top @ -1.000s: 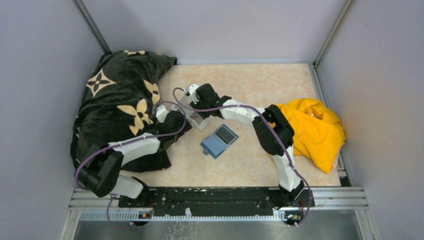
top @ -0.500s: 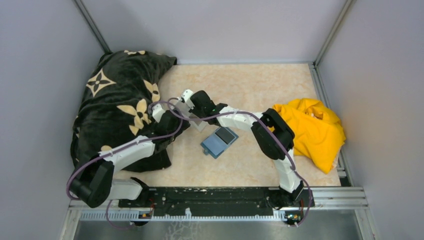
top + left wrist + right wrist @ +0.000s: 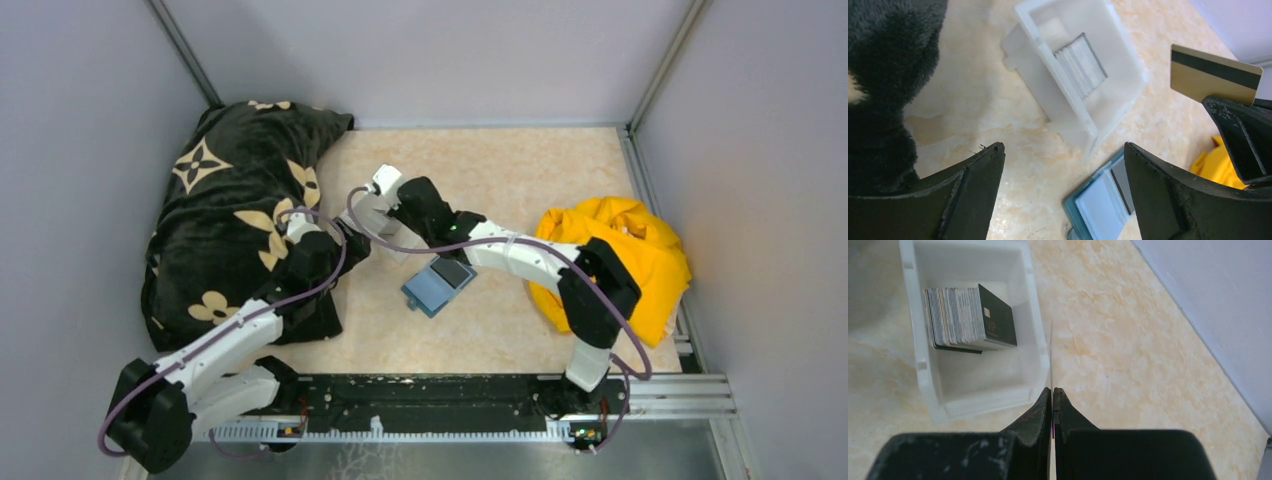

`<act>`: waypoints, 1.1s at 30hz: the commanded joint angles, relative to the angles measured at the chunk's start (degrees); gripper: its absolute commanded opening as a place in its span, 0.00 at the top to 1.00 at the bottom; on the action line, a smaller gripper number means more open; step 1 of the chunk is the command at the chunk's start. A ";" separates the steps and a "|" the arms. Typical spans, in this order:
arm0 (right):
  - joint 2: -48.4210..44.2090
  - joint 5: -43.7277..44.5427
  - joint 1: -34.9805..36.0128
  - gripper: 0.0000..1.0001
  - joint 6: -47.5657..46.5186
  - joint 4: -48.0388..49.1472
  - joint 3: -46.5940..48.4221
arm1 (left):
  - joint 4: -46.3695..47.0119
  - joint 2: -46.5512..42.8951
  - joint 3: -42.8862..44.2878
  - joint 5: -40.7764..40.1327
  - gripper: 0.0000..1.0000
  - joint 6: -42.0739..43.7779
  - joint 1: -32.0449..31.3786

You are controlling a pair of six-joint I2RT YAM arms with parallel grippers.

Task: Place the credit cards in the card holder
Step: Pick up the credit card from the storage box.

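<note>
The open teal card holder [image 3: 438, 285] lies flat mid-table, also low in the left wrist view [image 3: 1103, 200], with a grey card in a slot. My right gripper [image 3: 1053, 390] is shut on one gold credit card with a black stripe [image 3: 1215, 75], seen edge-on [image 3: 1051, 355] from its own wrist. It holds the card above the table beside the clear-white tray [image 3: 1033, 315]. A stack of credit cards [image 3: 963, 317] stands in that tray. My left gripper [image 3: 1063, 150] is open and empty, hovering near the tray [image 3: 1048, 55] and the holder.
A black blanket with tan flowers [image 3: 230, 210] covers the left side, touching the left arm. A crumpled yellow cloth [image 3: 630, 250] lies at the right behind the right arm's elbow. Grey walls close in the table on three sides.
My right gripper has shut on a card and lifted it from the tray. The right arm moved up, and the left arm moved up too.
</note>
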 commanded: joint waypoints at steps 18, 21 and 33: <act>-34.01 18.99 18.77 1.00 3.17 22.55 -39.58 | -14.31 -0.58 13.37 28.97 0.05 -10.28 0.21; -33.57 21.35 21.39 1.00 2.04 25.41 -41.54 | -14.33 0.47 13.14 31.68 0.05 -12.73 0.21; -28.61 24.58 25.52 1.00 -4.65 34.41 -42.61 | -8.10 4.70 10.99 42.91 0.06 -19.03 0.17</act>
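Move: Out to the left hand's right, the credit card pinched in the right fingers lies about 9 cm off, some 10 cm farther ahead and 3 cm higher. The storage box stands roughly 7 cm ahead of the left hand, 8 cm right, 9 cm below. From the right hand, the open card holder is about 15 cm back, 8 cm right and 16 cm below; the same box is about 1 cm ahead, 3 cm left, 13 cm below. Drawing back some 16 cm and about 5 cm to the right, the right hand carries the still-pinched card away from the box to over the card holder, its fingertips tilting up. The left hand, fingers staying wide open, goes about 11 cm right and 6 cm back towards the card, rising then sinking slightly, while it rolls left side down, turns clockwise and tips down, each some 20-25 degrees. ##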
